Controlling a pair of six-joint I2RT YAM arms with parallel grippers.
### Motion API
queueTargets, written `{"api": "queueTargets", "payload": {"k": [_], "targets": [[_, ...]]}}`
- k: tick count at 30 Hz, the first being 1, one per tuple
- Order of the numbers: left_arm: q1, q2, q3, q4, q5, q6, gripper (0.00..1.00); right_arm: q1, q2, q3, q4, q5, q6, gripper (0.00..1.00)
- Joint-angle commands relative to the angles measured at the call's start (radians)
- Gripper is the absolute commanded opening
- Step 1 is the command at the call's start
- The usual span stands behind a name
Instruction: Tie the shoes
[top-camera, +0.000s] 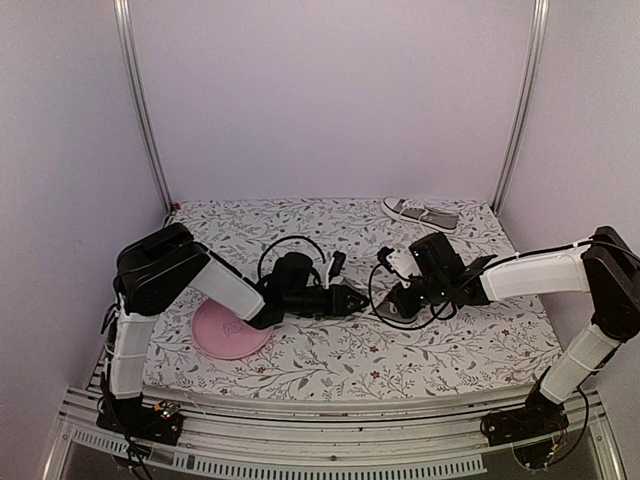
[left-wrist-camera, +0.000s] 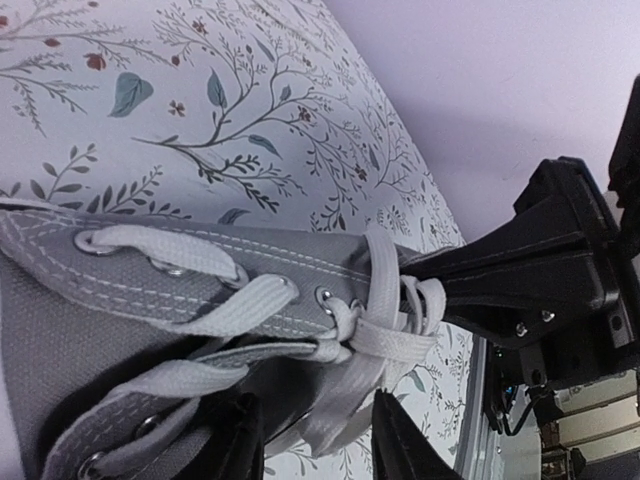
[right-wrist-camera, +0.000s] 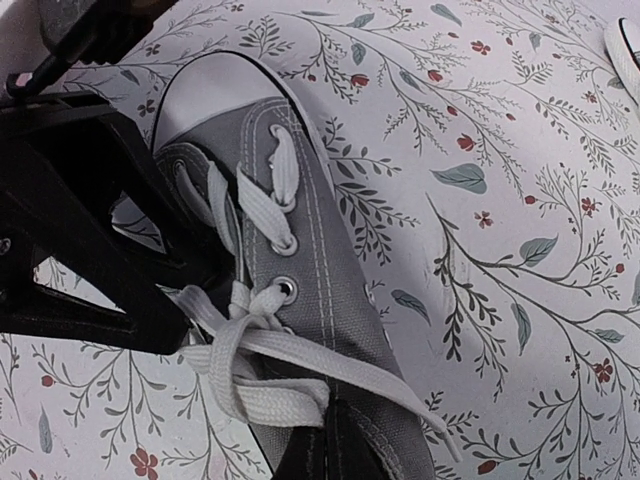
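One grey shoe (right-wrist-camera: 318, 250) with white laces lies mid-table between my two grippers (top-camera: 388, 311). The other shoe (top-camera: 421, 213) lies on its side at the back right. My left gripper (left-wrist-camera: 315, 445) is open at the shoe's tongue end, and a loose lace strand (left-wrist-camera: 340, 395) hangs between its fingers (left-wrist-camera: 232, 440) without being pinched. My right gripper (right-wrist-camera: 338, 425) is shut on a loop of lace (right-wrist-camera: 270, 395) just below the half-made knot (right-wrist-camera: 238, 312). A free lace end (right-wrist-camera: 400, 385) trails over the shoe's side onto the cloth. From above, the left gripper (top-camera: 352, 300) and right gripper (top-camera: 397, 297) nearly meet.
A round pink plate (top-camera: 228, 332) lies under the left arm's forearm near the front left. Black cables (top-camera: 290, 245) loop over the floral cloth (top-camera: 470, 340) behind the grippers. Metal frame posts (top-camera: 145, 110) stand at the back corners.
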Motion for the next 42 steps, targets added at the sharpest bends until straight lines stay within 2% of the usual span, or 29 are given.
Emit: {"api": "queueTargets", "payload": {"k": [1, 3, 6, 9, 17, 23, 42], "targets": [[-0.025, 0.011, 0.016, -0.009, 0.019, 0.024, 0.36, 0.002, -0.004, 0.004, 0.012, -0.012, 0.010, 0.02], [-0.028, 0.016, 0.021, -0.008, 0.020, 0.025, 0.31, 0.002, -0.002, 0.003, 0.013, -0.012, 0.012, 0.03], [-0.028, 0.022, 0.029, -0.001, 0.024, 0.023, 0.12, 0.003, -0.003, 0.004, 0.016, -0.011, 0.013, 0.02], [-0.027, 0.006, 0.018, 0.007, -0.003, 0.026, 0.00, 0.002, -0.011, 0.001, 0.016, -0.012, 0.020, 0.02], [-0.010, -0.036, -0.044, -0.001, -0.084, 0.008, 0.00, -0.021, -0.022, -0.001, -0.018, 0.000, 0.080, 0.02], [0.013, -0.036, -0.083, 0.031, -0.096, -0.027, 0.00, -0.075, -0.022, -0.030, -0.008, -0.063, 0.147, 0.02], [0.051, -0.062, -0.128, 0.022, -0.169, -0.048, 0.00, -0.140, -0.026, -0.047, 0.001, -0.107, 0.209, 0.02]]}}
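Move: The white lace loop I'm about to grip already hangs between my open left fingers, about 1 cm back and 1 cm right of their midpoint. The knot lies some 3 cm to that hand's right and 1 cm back; the grey shoe's middle is about 2 cm right, 1 cm back and 4 cm below. My right fingers, still gripping the other side of the bow, have the left-hand loop about 6 cm to their left and level front to back, with the knot 4 cm left and 2 cm lower. I edge my left hand about 1 cm back and right and shut its fingers on the loop, then draw it away from the knot, some 4 cm left, easing forward and dipping a little. Once that pinch is made, my right hand keeps its lace and pulls the opposite way, about 2.5 cm right and slightly forward, turning some 10 degrees clockwise as it tilts. ##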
